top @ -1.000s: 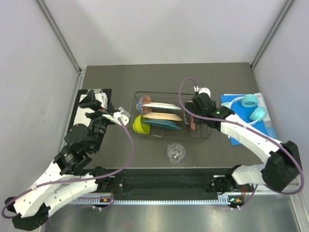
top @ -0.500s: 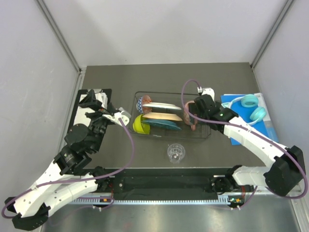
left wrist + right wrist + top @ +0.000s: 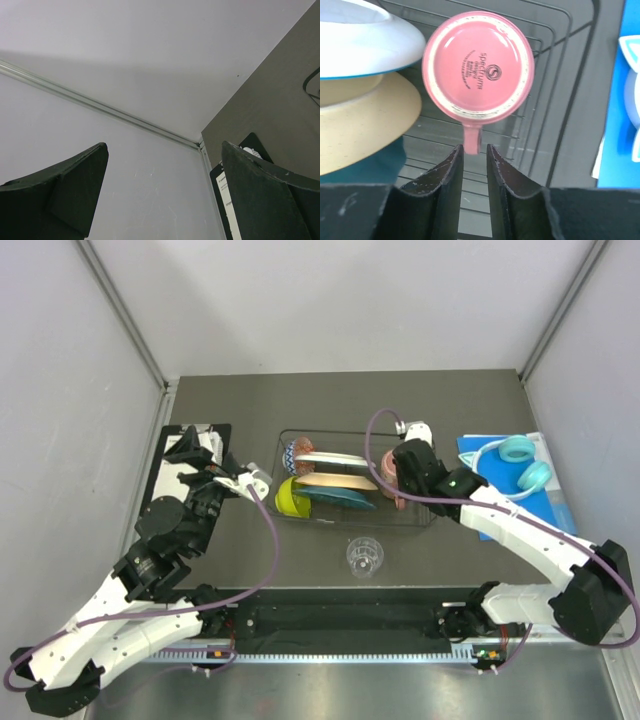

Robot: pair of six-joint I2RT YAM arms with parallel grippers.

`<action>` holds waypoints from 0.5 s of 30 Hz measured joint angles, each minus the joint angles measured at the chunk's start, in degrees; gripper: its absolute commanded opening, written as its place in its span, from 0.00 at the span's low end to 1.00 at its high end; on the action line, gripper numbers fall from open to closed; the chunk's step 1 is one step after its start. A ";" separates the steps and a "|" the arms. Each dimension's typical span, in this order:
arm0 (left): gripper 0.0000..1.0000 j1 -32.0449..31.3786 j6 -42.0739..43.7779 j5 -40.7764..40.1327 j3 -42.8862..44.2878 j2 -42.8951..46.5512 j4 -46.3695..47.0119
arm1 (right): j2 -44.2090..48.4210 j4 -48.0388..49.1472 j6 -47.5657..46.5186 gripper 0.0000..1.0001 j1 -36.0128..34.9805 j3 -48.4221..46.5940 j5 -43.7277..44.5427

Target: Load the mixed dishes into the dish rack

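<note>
The pink mug (image 3: pixel 479 67) stands upside down in the dish rack (image 3: pixel 555 75), handle pointing at my right gripper (image 3: pixel 475 147). Its jaws are drawn in to a narrow gap. The handle's end lies just between the fingertips, against the left one, and whether they pinch it does not show. From above, the mug (image 3: pixel 388 478) sits at the right end of the rack (image 3: pixel 430 522), beside a white plate (image 3: pixel 330 459), peach plate (image 3: pixel 335 481), teal plate (image 3: pixel 345 500) and lime-green bowl (image 3: pixel 290 497). A clear glass (image 3: pixel 365 557) stands on the table before the rack. My left gripper (image 3: pixel 164 144) is open, empty and pointed at the wall.
Turquoise headphones (image 3: pixel 520 460) lie on a blue sheet (image 3: pixel 500 515) right of the rack. A black clipboard (image 3: pixel 190 445) lies under the left arm at the table's left edge. Grey walls close in the table on three sides.
The right arm shifted left over the mug, and its jaws went from wide open to a narrow gap at the handle. The left arm has not moved.
</note>
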State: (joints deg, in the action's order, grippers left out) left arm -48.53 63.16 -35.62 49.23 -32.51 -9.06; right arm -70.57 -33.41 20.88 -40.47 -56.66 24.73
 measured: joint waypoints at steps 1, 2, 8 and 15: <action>0.99 0.00 0.00 0.02 -0.07 0.00 0.02 | 0.07 0.22 0.28 0.24 0.00 0.04 -0.39; 0.99 0.00 0.00 0.00 -0.13 0.00 0.04 | 0.15 0.68 0.57 0.22 -0.02 0.22 -0.92; 0.99 0.00 0.24 0.02 -0.20 0.00 0.07 | 0.24 3.85 2.82 0.00 -0.04 4.15 -5.73; 0.99 0.00 0.68 0.02 -0.20 0.00 0.09 | -3.87 6.40 3.82 0.00 -0.13 4.90 -9.97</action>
State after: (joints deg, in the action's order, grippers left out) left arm -48.53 63.83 -35.59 49.04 -32.51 -8.97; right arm -74.43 -27.00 24.71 -40.60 -51.77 14.76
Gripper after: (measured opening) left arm 0.991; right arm 0.003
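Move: The pink mug, bottom up in the rack, has its middle roughly 6 cm ahead of the right hand, neither left nor right of it, and about 2 cm lower, its handle reaching back close to the fingertips. The beige plate is centred about 15 cm left and 2 cm ahead, the white plate 15 cm left and 8 cm ahead, both some 3 cm lower. From the left hand the mug lies about 37 cm right, 10 cm ahead and 25 cm below. The right hand sinks about 4.5 cm and slides some 3 cm to its left, also easing back a little, so that its fingertips leave the spot by the mug's handle and come down on the left of it, towards the gap between the mug and the right-hand edges of the plates. On the way the fingers, only about a quarter open, shut fully on nothing and the wrist tips down and rolls slightly, by some 10 degrees in all; no touch on mug or plates can be made out. ##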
